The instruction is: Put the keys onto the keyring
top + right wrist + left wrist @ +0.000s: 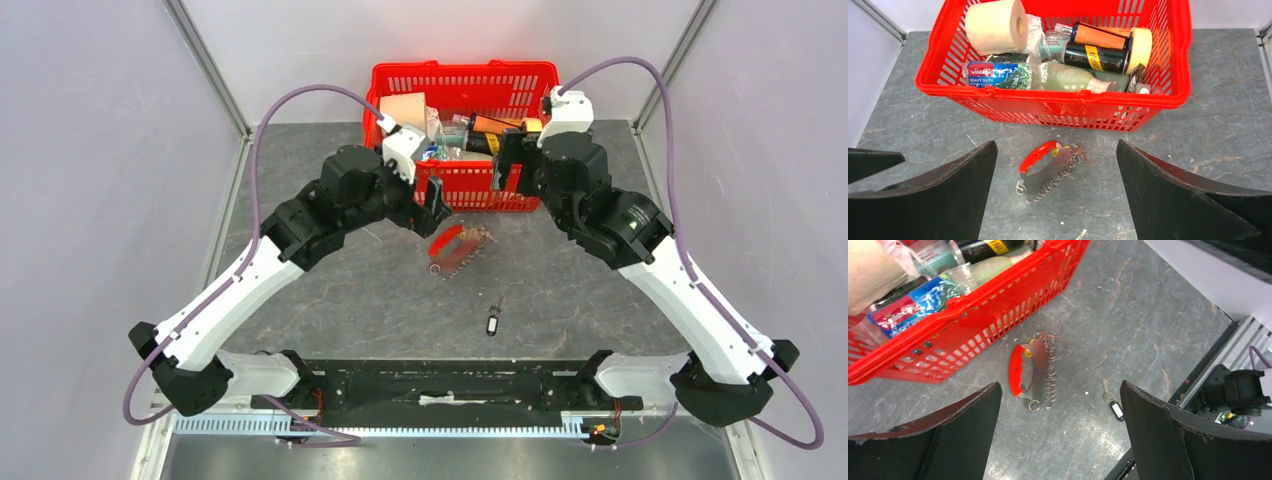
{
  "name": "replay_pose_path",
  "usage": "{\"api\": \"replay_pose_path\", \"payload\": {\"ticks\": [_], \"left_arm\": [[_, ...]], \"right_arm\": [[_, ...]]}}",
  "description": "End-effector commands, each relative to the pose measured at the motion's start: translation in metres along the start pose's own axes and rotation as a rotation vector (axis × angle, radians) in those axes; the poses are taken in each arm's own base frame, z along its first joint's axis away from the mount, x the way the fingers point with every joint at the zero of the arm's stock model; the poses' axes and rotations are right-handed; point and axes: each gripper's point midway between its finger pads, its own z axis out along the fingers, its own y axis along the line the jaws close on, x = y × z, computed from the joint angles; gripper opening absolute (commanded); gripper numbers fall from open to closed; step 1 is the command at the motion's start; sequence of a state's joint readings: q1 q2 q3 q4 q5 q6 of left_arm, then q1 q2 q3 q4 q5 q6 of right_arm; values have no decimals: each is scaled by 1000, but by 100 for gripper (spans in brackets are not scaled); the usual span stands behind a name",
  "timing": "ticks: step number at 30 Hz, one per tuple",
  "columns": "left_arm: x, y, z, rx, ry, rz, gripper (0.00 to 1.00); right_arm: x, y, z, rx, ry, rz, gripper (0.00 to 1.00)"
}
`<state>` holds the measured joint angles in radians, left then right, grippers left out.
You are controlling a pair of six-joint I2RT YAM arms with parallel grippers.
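Observation:
The keyring, a red strap with a silvery coiled cord and a small ring, lies on the grey table just in front of the red basket. It also shows in the left wrist view and the right wrist view. One slim metal key with a black tag lies nearer the arms, apart from the keyring; the left wrist view shows it too. No blue-headed key is in view. My left gripper is open and empty above the keyring. My right gripper is open and empty over the basket's front.
The red basket stands at the back of the table, holding a paper roll, bottles, tape and packets. Its front wall is close behind the keyring. Grey walls stand on both sides.

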<state>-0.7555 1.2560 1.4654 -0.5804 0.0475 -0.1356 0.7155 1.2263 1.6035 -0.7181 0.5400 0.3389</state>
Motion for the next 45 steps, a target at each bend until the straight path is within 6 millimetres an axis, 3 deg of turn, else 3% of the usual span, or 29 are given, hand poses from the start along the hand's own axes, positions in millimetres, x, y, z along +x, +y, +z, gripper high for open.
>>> {"api": "replay_pose_path", "payload": {"ticks": [1, 3, 8, 12, 17, 26, 37, 45], "left_arm": [[-23, -9, -12, -45, -78, 72, 95], [-15, -8, -10, -65, -62, 80, 95], [-4, -5, -8, -71, -62, 60, 95], [3, -6, -12, -64, -59, 47, 100], [18, -5, -12, -65, -41, 17, 100], [78, 3, 14, -102, 102, -56, 100], [138, 0, 45, -111, 226, -189, 100], [183, 14, 62, -206, 283, -262, 97]], "right_arm": [[-16, -6, -10, 57, -67, 36, 97], [-8, -11, -11, 79, -43, 39, 97], [10, 4, -18, -75, -9, -35, 97], [23, 2, -26, -128, -44, -34, 97], [50, -3, -24, -117, 34, -52, 97], [109, -28, -13, 9, 166, -59, 97], [151, -14, -21, -102, 285, -22, 95], [172, -14, -24, -118, 333, -11, 94]]}}
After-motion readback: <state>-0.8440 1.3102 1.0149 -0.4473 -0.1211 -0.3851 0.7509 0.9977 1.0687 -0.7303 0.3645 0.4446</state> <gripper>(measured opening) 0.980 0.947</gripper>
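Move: Below the left hand, about 34 cm down and 2 cm to its left, lies the keyring at the near end of the red-handled ringed plate; the plate's middle is 4 cm ahead and 3 cm right of that hand. The tagged key lies some 15 cm back, 3 cm left and 39 cm below the right hand, with the plate about 9 cm left and 1 cm back of that hand, and the red basket 21 cm ahead and 8 cm left. Sinking with open fingers, both hands head for the table: the left drops about 19 cm towards the keyring, slowly at first, then faster. The right comes down some 16 cm while drawing back about 7 cm, away from the basket and towards the tagged key. Both wrists tip their fingers roughly 20 degrees further down and turn somewhat counter-clockwise; neither hand touches anything yet. ##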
